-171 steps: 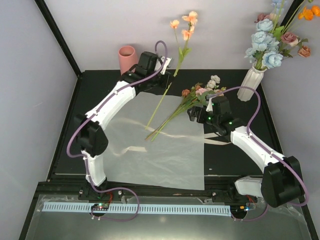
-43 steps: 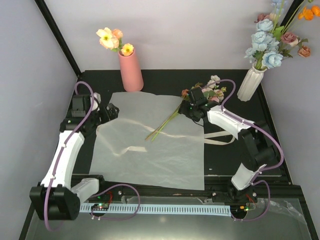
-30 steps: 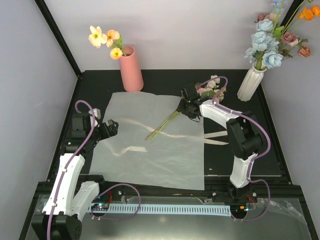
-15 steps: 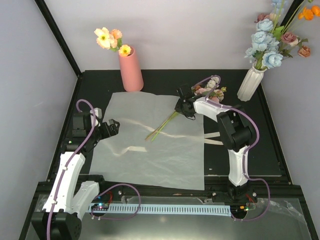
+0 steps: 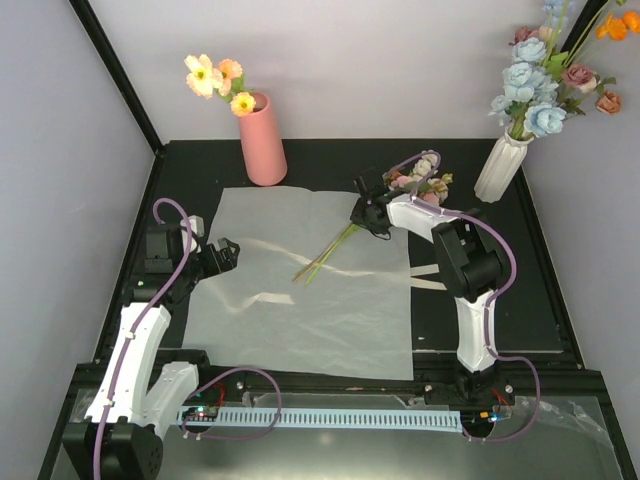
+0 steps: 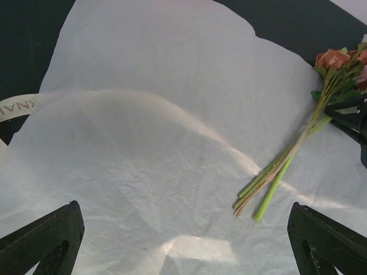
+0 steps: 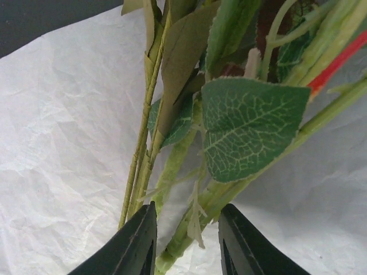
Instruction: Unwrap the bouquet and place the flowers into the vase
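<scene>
The salmon-pink vase (image 5: 262, 140) stands at the back left with a few peach and yellow flowers (image 5: 215, 77) in it. The bouquet is unwrapped: its cream paper (image 5: 300, 300) lies flat, and the remaining flowers (image 5: 412, 180) rest across its far right corner, stems (image 5: 325, 250) pointing toward the middle. My right gripper (image 5: 366, 212) is closing on those green stems (image 7: 172, 172) just below the leaves, a finger on each side (image 7: 186, 243). My left gripper (image 5: 222, 254) hovers open over the paper's left edge (image 6: 183, 207), nothing between its fingers, with the stem ends (image 6: 261, 197) ahead to its right.
A white ribbed vase (image 5: 500, 165) with blue, mauve and orange flowers (image 5: 540, 85) stands at the back right. A cream ribbon (image 5: 437, 277) lies off the paper's right edge, another piece (image 6: 17, 106) at its left. Black frame rails border the table.
My right gripper's fingers have closed in on the stems, and the stem ends shifted slightly. The left arm moved back from the pink vase and its gripper opened. The flowers in the pink vase are newly placed.
</scene>
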{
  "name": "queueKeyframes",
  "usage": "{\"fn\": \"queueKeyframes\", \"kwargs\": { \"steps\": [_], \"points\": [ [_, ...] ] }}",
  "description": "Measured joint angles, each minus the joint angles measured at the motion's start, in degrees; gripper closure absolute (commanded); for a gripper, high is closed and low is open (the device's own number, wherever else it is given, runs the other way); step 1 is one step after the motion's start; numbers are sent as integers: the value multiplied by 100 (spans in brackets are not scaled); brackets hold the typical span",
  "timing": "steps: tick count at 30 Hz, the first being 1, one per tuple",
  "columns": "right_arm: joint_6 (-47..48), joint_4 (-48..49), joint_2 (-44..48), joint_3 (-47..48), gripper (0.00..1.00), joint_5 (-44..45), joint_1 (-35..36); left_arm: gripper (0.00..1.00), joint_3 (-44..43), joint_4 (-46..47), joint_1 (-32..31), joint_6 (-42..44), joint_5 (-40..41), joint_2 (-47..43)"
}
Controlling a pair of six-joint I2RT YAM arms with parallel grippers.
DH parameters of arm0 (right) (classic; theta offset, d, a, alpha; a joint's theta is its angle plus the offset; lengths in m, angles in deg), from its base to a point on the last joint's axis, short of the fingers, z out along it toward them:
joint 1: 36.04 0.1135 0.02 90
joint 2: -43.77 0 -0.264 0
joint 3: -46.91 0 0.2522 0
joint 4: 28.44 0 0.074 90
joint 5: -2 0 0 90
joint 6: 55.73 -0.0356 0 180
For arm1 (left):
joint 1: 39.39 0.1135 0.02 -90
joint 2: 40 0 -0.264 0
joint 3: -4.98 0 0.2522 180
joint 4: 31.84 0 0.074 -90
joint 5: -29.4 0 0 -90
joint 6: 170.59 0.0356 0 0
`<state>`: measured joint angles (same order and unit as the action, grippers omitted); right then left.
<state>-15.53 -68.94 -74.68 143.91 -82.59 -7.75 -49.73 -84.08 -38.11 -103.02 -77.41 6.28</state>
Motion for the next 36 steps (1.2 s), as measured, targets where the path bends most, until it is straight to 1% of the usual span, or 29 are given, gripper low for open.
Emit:
{"fn": "queueKeyframes", "kwargs": {
  "steps": [2,3,5,15,21,26,30,32,36],
  "points": [
    [11,24,0,0,79,-7,-13,1,2,0,0,-2,0,0],
    [4,28,0,0,86,-11,-17,1,2,0,0,0,2,-2],
    [-37,50,0,0,89,-17,-28,1,2,0,0,0,2,-2],
    [101,-74,164,-24,92,9,-37,1,2,-2,0,0,2,-4],
    [221,-229,918,-216,93,111,-37,1,2,0,0,0,2,-4],
    [426,-275,1620,-603,97,203,-37,1,11,-2,0,0,2,-4],
    [743,-177,1961,-1073,99,177,-37,1,13,-2,0,13,4,-4],
    [1043,-35,2048,-1368,98,31,-37,1,17,-2,-2,42,4,-4],
    [1764,424,2157,-1998,98,-564,-37,1,17,-2,-2,90,7,-11]
  ]
}}
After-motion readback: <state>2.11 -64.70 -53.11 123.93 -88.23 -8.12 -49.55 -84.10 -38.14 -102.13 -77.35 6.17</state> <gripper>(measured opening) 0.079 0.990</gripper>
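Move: The flower stems already lie between the right hand's part-open fingers, some 1 cm below the hand point. Their blooms are about 11 cm ahead and 11 cm right; their cut ends spread about 14 cm back and 11 cm left. The coral vase stands roughly 11 cm ahead and 19 cm left, its middle 8 cm higher. From the left hand, the stems are about 16 cm ahead, 28 cm right and 15 cm below. Straight up first, once the right fingers have closed and pinched a bundle of green stems just under the leaves: the hand rises about 9 cm off the paper. It then draws back some 7 cm and slightly right while sinking part of the way down again, turning counter-clockwise and keeping its grip. ##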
